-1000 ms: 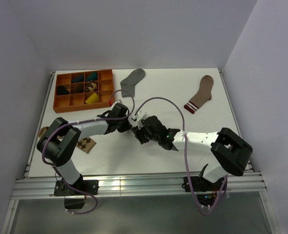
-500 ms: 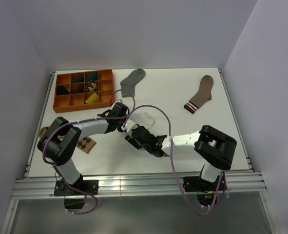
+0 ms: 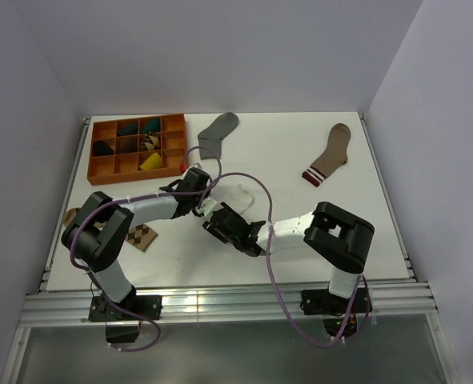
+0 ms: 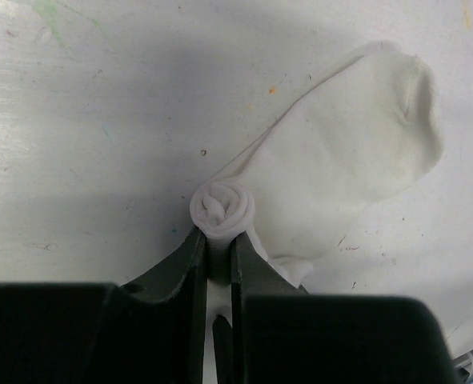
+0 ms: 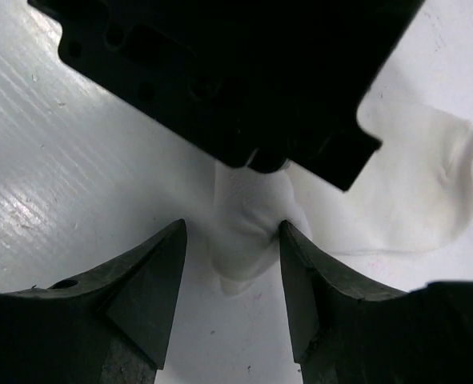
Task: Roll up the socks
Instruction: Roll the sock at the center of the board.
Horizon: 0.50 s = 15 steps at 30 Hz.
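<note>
A white sock (image 4: 340, 152) lies flat on the table, one end wound into a small tight roll (image 4: 221, 210). My left gripper (image 4: 218, 244) is shut on that roll from below. In the right wrist view my right gripper (image 5: 232, 240) stands open, its fingers either side of the sock's bunched end (image 5: 252, 224), the right finger touching the fabric, with the left gripper's black body (image 5: 220, 72) just beyond. From above, both grippers meet at the sock's left end (image 3: 242, 194). A grey sock (image 3: 218, 130) lies flat at the back.
An orange compartment tray (image 3: 100, 170) with rolled items stands at the back left. A brown sock with a striped cuff (image 3: 329, 156) lies at the back right. A diamond-patterned sock (image 3: 144, 237) lies under the left arm near the table's front left.
My right gripper has moved down and turned, and its jaws have opened wider around the sock's rolled end. The left gripper has stayed shut in place.
</note>
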Available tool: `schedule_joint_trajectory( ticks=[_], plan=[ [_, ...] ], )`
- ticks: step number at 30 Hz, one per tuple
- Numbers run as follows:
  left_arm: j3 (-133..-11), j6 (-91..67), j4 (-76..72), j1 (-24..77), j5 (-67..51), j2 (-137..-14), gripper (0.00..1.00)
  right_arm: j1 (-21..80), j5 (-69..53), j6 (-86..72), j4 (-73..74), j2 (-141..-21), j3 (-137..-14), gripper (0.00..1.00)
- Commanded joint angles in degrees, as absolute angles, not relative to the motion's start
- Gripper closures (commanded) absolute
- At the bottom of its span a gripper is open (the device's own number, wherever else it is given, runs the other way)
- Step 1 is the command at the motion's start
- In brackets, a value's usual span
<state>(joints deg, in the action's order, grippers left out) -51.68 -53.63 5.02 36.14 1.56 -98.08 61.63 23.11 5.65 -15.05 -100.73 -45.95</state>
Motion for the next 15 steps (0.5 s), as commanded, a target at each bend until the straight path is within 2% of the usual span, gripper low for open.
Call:
schedule_joint_trajectory(
  ticks=[1, 6, 9, 10, 12, 13, 15],
  plan=[
    [-50.71, -51.94, 8.0, 36.39, 0.53, -99.4, 0.98, 61.79, 24.17, 5.54, -16.26, -102.39, -48.43, 0.42],
    [-50.71, -51.77, 7.65, 36.39, 0.53, -99.32, 0.99, 61.61, 24.26, 5.28, -15.29, -104.24, -49.22, 0.47],
    [-50.8, -51.59, 7.47, 36.39, -0.61, -99.32, 0.98, 60.91, 23.3, 4.4, -14.16, -105.03, -49.66, 0.61],
    [-50.8, -51.59, 7.47, 36.39, -0.62, -99.32, 0.98, 60.65, 22.77, 4.13, -13.89, -105.2, -49.66, 0.69],
    [-50.71, -51.42, 7.47, 36.3, -0.62, -99.23, 0.98, 59.95, 21.46, 3.61, -12.84, -105.03, -49.57, 0.8],
    [-50.8, -51.5, 7.56, 36.3, -0.27, -99.14, 0.98, 59.68, 20.84, 2.99, -12.4, -104.59, -49.57, 0.91],
    [-50.63, -51.77, 7.65, 36.12, -0.26, -98.79, 0.96, 59.07, 18.82, 2.2, -11.26, -103.72, -49.13, 1.0]
  ],
)
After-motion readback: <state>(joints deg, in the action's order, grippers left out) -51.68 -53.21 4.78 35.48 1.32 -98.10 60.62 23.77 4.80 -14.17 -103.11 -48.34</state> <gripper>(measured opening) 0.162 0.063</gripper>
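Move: The white sock's roll has its far end still pinched in the left fingers, its middle about 2 cm back and 1 cm right of that hand, level with it. From the open right hand, the roll's middle is some 2 cm ahead and 1 cm left, at about its height. The flat foot of the sock lies about 7 cm ahead and 8 cm right of the right hand, 2 cm lower; the grey sock is roughly 30 cm ahead and 2 cm right. Ease the right gripper forward about 1 cm over the near end of the roll, just above the board and barely sinking, then shut its half-open fingers almost fully to pinch that end. Keep the left fingers closed on the far end, holding it practically in place. ##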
